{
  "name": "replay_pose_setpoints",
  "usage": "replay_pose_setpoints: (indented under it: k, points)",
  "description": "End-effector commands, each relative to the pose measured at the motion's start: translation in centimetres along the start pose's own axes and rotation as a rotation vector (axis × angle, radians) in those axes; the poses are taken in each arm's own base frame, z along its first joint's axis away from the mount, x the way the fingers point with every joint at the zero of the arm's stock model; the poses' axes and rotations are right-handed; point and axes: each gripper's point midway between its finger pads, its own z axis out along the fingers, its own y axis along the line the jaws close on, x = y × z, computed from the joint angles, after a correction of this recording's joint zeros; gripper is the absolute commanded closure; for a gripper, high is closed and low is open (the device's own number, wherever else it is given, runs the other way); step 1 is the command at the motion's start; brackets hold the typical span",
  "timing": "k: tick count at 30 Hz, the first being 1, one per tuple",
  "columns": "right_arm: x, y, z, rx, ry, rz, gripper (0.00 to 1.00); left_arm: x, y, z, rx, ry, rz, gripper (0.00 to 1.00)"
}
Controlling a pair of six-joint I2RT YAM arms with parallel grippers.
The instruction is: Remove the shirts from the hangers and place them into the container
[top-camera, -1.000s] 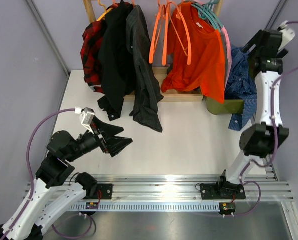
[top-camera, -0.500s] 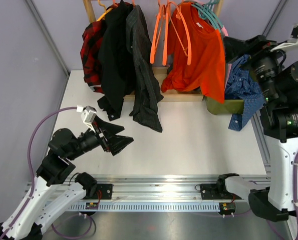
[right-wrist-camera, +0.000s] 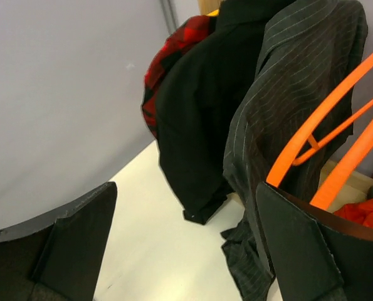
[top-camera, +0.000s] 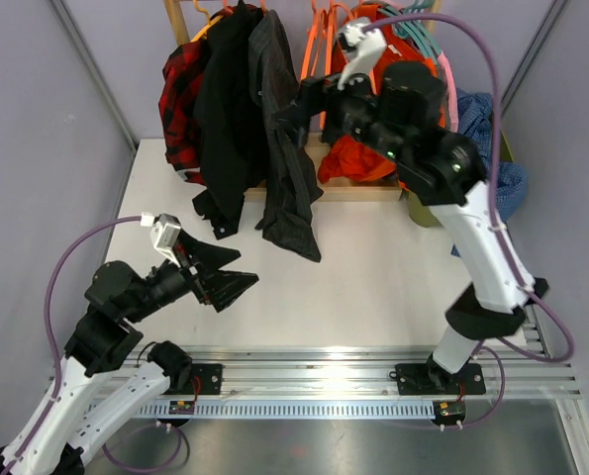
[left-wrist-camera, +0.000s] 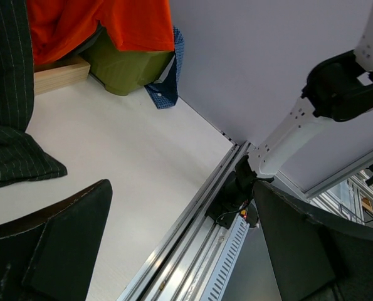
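On the rack hang a red-black plaid shirt (top-camera: 180, 99), a black shirt (top-camera: 225, 119), a charcoal pinstriped shirt (top-camera: 286, 193) and an orange tee (top-camera: 358, 158), the tee partly behind my right arm. Bare orange hangers (top-camera: 314, 59) hang between them. A blue checked shirt (top-camera: 507, 183) lies in the olive-green container (left-wrist-camera: 133, 66) at the right. My right gripper (top-camera: 286, 117) is open, high up beside the pinstriped shirt (right-wrist-camera: 286, 113), holding nothing. My left gripper (top-camera: 246, 269) is open well above the table, away from the rack.
The pale wooden rack base (top-camera: 348, 188) lies under the shirts. Teal and pink hangers (top-camera: 428, 40) hang at the rack's right end. Grey walls stand close on both sides. A metal rail (left-wrist-camera: 199, 213) runs along the near table edge.
My right arm has swung from the right side by the container across to the left, ending in front of the pinstriped shirt. The left arm has barely moved.
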Motion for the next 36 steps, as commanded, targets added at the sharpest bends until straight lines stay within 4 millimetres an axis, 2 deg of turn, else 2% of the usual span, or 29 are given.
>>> replay_pose_setpoints:
  k: [1,2,3,4,5,10,11,16,20,24,28,30,31,35,36]
  points:
    - [0.2,-1.4,1.1,0.109,0.025,-0.064,0.01,-0.9,-0.5,-1.0,0.002,-0.054,0.028,0.01]
    - [2.0,-1.3,3.3,0.120,0.064,-0.083,0.01,-0.7,-0.3,-1.0,-0.006,-0.049,0.027,0.01]
    - [1.2,-1.7,3.4,0.161,0.035,-0.094,0.01,-0.7,-0.4,-1.2,-0.008,-0.053,0.030,0.01]
    - [1.7,-1.7,4.1,0.175,0.040,-0.108,0.01,-0.7,-0.3,-1.3,-0.012,-0.056,0.031,0.01]
    - [3.0,-1.3,5.3,0.176,0.063,-0.128,0.01,-0.6,-0.3,-1.5,-0.012,-0.056,0.035,0.01]
    - [4.2,-0.6,7.8,0.169,0.050,-0.144,0.00,-0.3,-0.1,-1.9,-0.022,-0.057,0.039,0.01]
    - [5.0,-0.7,8.6,0.171,0.062,-0.146,0.01,-0.2,-0.1,-2.0,-0.023,-0.054,0.039,0.01]
    - [5.5,-1.8,10.2,0.233,0.045,-0.157,0.00,0.0,0.0,-2.4,-0.030,-0.063,0.038,0.01]
    - [4.9,-3.3,11.2,0.309,0.000,-0.221,0.01,0.2,0.1,-2.9,-0.040,-0.074,0.041,0.01]
    - [5.0,-4.6,12.6,0.382,-0.032,-0.274,0.06,0.2,0.2,-3.4,-0.054,-0.082,0.048,0.01]
    - [6.1,-5.6,14.1,0.424,-0.033,-0.306,0.17,0.3,0.2,-4.0,-0.063,-0.089,0.048,0.01]
    - [6.6,-6.1,14.3,0.451,-0.027,-0.309,0.27,0.3,0.2,-4.3,-0.068,-0.100,0.049,0.01]
    - [6.7,-6.3,14.4,0.460,-0.026,-0.308,0.27,0.3,0.2,-4.3,-0.072,-0.099,0.048,0.01]
    - [6.5,-6.8,13.6,0.502,-0.024,-0.299,0.50,0.3,0.1,-4.7,-0.072,-0.102,0.049,0.01]
    - [6.2,-7.0,13.3,0.511,-0.026,-0.295,0.69,0.3,0.1,-4.7,-0.072,-0.102,0.049,0.01]
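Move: The dark striped shirt hangs about 14 cm ahead of my right hand and 5 cm to its left, its middle roughly 20 cm lower. The black shirt is level with it going forward, some 9 cm farther left. The bare orange hangers are about 13 cm ahead of my right hand, 3 cm to its right and 5 cm down. From my left hand, the striped shirt is roughly 32 cm ahead, 4 cm to the right, near its height. I drive my open right hand forward and down, with some left in the first half, about 19 cm in all, in beside the orange hangers to the striped shirt's front edge. On the way I turn the wrist some 25 degrees clockwise and roll its left side down about 20. Near the end I close the fingers past halfway around the button placket. My left hand, empty and open, eases about 4 cm left and back. ##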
